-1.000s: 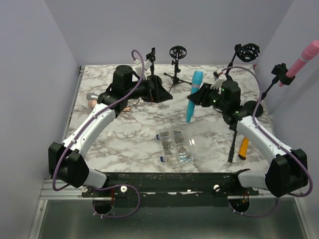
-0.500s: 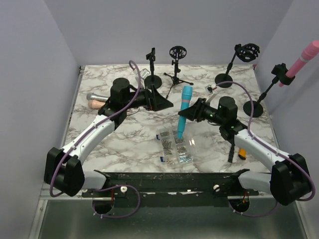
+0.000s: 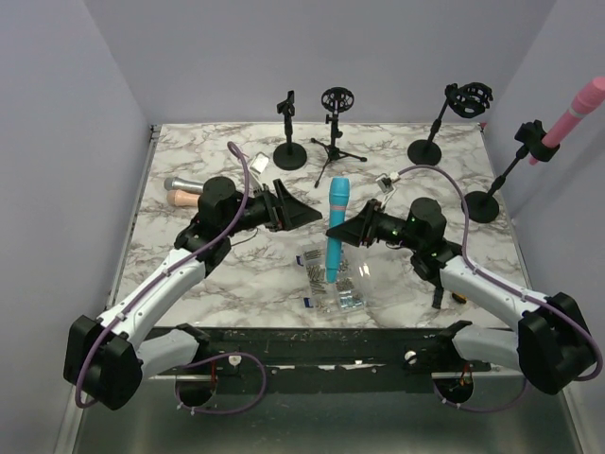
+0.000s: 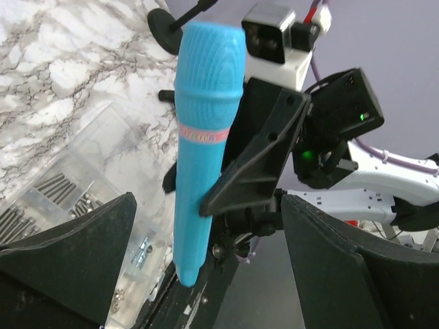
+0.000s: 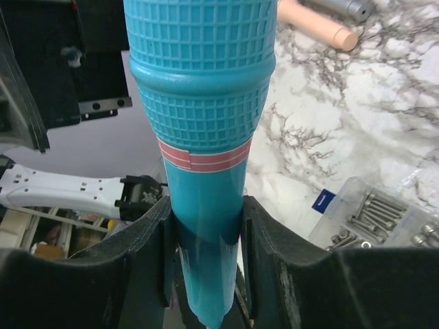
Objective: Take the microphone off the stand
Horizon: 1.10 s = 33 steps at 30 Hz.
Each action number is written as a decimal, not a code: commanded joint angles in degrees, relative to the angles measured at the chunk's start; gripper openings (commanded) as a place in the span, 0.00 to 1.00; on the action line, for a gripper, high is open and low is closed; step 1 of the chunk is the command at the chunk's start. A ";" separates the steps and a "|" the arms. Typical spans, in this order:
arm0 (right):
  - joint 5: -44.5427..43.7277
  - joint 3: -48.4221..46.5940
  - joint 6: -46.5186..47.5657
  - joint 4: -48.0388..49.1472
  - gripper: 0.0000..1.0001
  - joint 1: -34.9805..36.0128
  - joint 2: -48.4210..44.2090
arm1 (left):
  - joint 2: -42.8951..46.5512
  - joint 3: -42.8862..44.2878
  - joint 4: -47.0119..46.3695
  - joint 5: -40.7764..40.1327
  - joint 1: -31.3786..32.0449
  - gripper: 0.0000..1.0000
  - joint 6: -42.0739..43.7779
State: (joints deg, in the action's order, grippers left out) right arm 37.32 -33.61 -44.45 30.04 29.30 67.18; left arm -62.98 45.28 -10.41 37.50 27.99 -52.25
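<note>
A teal microphone [image 3: 335,230] with a pink band is clamped upright in my right gripper [image 3: 340,232], held above the table's middle; it fills the right wrist view [image 5: 202,157] and shows in the left wrist view [image 4: 202,144]. My left gripper [image 3: 301,213] is open and empty, pointing at the microphone from the left, a short way off. A pink microphone [image 3: 575,112] sits in the clip of a stand [image 3: 484,205] at the far right. Several empty stands line the back: a clip stand [image 3: 288,151], a tripod [image 3: 335,142], a shock-mount stand [image 3: 425,151].
A clear plastic box of screws [image 3: 333,279] lies below the held microphone. A silver microphone [image 3: 180,184] and a peach one [image 3: 181,199] lie at the left. An orange-handled tool [image 3: 461,291] lies near my right arm. Purple walls close in on both sides.
My right gripper has carried the teal microphone left and toward the front, over the screw box. My left gripper has pulled back from the rear stands toward the middle.
</note>
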 commanded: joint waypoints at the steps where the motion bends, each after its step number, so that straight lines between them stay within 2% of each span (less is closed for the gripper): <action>1: 1.34 0.52 -1.59 5.03 0.07 2.63 -0.58 | -1.68 3.87 1.23 -3.17 1.10 0.86 -1.81; 8: 0.27 0.48 -1.51 4.94 0.07 5.61 -0.89 | -5.90 7.47 1.80 -5.83 4.69 0.86 -1.49; 16: -0.32 1.12 -1.60 5.05 0.07 6.72 -1.60 | -8.13 8.48 2.13 -8.34 6.17 0.73 -1.97; 21: -0.41 1.03 -1.65 5.29 0.07 6.95 -1.80 | -9.47 9.40 2.24 -9.27 7.72 0.70 -1.72; 26: -0.71 1.52 -1.55 5.21 0.08 6.91 -1.73 | -10.32 9.55 2.54 -10.12 8.14 0.53 -1.41; 29: -1.11 1.77 -1.02 4.54 0.20 6.91 -1.79 | -9.93 8.98 3.49 -11.53 8.22 0.38 -0.03; 33: -3.62 1.75 1.73 -0.06 0.59 6.91 -2.81 | -8.75 8.64 6.24 -12.49 7.39 0.10 2.95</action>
State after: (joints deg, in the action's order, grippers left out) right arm 36.23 -32.27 -45.74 32.03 35.75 66.83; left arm -72.84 53.41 -7.53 28.84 36.18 -53.06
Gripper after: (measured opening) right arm 0.465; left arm 0.476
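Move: The upright blue microphone is in the right gripper's fingers, its middle about 1 cm above the right hand point. From the open left gripper, that middle lies about 7 cm to the right, 4 cm ahead and 5 cm below; seen from the right hand, the left gripper is thus about 7 cm left, 4 cm back and 5 cm above. The screw box lies on the table some 7 cm ahead of the right hand, level sideways, roughly 22 cm below. The blue microphone, still held by its body, is carried by the right hand about 3 cm back and 2.5 cm left towards the left gripper, then held nearly still. Meanwhile the left hand reaches about 5 cm right and slightly forward, up a little and then down, closing from wide to half open until its fingers pinch the body just under the head. ##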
